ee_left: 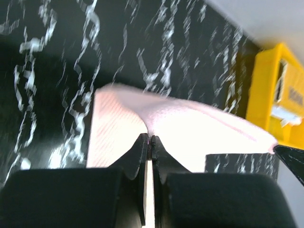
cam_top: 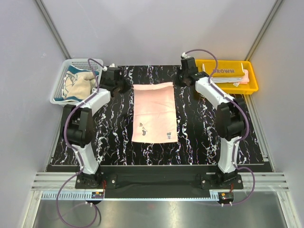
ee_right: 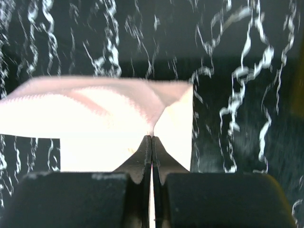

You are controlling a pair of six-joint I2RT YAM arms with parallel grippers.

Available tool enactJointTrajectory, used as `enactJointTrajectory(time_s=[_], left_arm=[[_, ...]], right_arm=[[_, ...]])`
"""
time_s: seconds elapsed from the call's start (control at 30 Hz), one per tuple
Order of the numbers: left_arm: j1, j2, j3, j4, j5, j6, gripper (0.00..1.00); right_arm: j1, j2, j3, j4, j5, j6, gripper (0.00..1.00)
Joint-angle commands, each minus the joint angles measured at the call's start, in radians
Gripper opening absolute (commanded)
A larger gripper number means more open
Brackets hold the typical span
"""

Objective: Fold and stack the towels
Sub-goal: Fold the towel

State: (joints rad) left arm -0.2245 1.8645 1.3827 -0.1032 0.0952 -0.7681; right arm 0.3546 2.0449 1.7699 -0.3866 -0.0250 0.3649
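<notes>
A pink towel [cam_top: 154, 111] lies spread lengthwise on the black marbled mat [cam_top: 199, 137]. My left gripper [cam_top: 127, 87] is shut on its far left corner, and my right gripper [cam_top: 178, 80] is shut on its far right corner. In the left wrist view the pink towel [ee_left: 190, 128] rises into the pinched left gripper [ee_left: 151, 138]. The right wrist view shows the same cloth [ee_right: 95, 109] puckered at the closed right gripper [ee_right: 151, 137]. A cream-teal towel [cam_top: 78, 83] sits crumpled in the white basket [cam_top: 58, 90]. Folded towels [cam_top: 228, 75], the one marked "BROWN" on top, rest in the yellow tray [cam_top: 252, 88].
The white mesh basket stands on the mat at the back left. The yellow tray [ee_left: 270, 95] stands at the back right, close to the right arm's wrist. Grey walls enclose the table on three sides.
</notes>
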Motion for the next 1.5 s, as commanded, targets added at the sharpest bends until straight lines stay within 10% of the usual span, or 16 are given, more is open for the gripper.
enactJointTrajectory(time_s=[0.0, 0.6, 1.47], left_arm=[[-0.003, -0.131, -0.075, 0.065, 0.037, -0.008, 0.00], [-0.101, -0.406, -0.410, 0.043, 0.032, -0.022, 0.00], [-0.165, -0.570, -0.631, 0.008, 0.008, 0.004, 0.00]], right_arm=[[-0.006, -0.144, -0.091, 0.038, -0.036, 0.049, 0.00], [0.023, -0.488, -0.587, 0.110, -0.108, 0.163, 0.00], [0.116, -0.609, -0.831, 0.103, -0.064, 0.189, 0.00]])
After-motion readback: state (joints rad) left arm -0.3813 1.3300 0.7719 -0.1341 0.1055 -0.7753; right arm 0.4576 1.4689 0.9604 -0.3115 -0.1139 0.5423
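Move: Each hand pinches one corner of the pink towel's raised far hem. The near-left corner, lying on the table, is about 34 cm back from the left hand, hardly to either side; the basket's middle is some 34 cm left and 5 cm ahead. From the right hand, the near-right corner lies about 34 cm back and 2 cm right, the yellow bin some 34 cm right and 7 cm ahead. All lie roughly 8–12 cm lower. Both hands, still pinching the corners, draw the raised hem back some 20 cm towards the near hem, sinking late. ##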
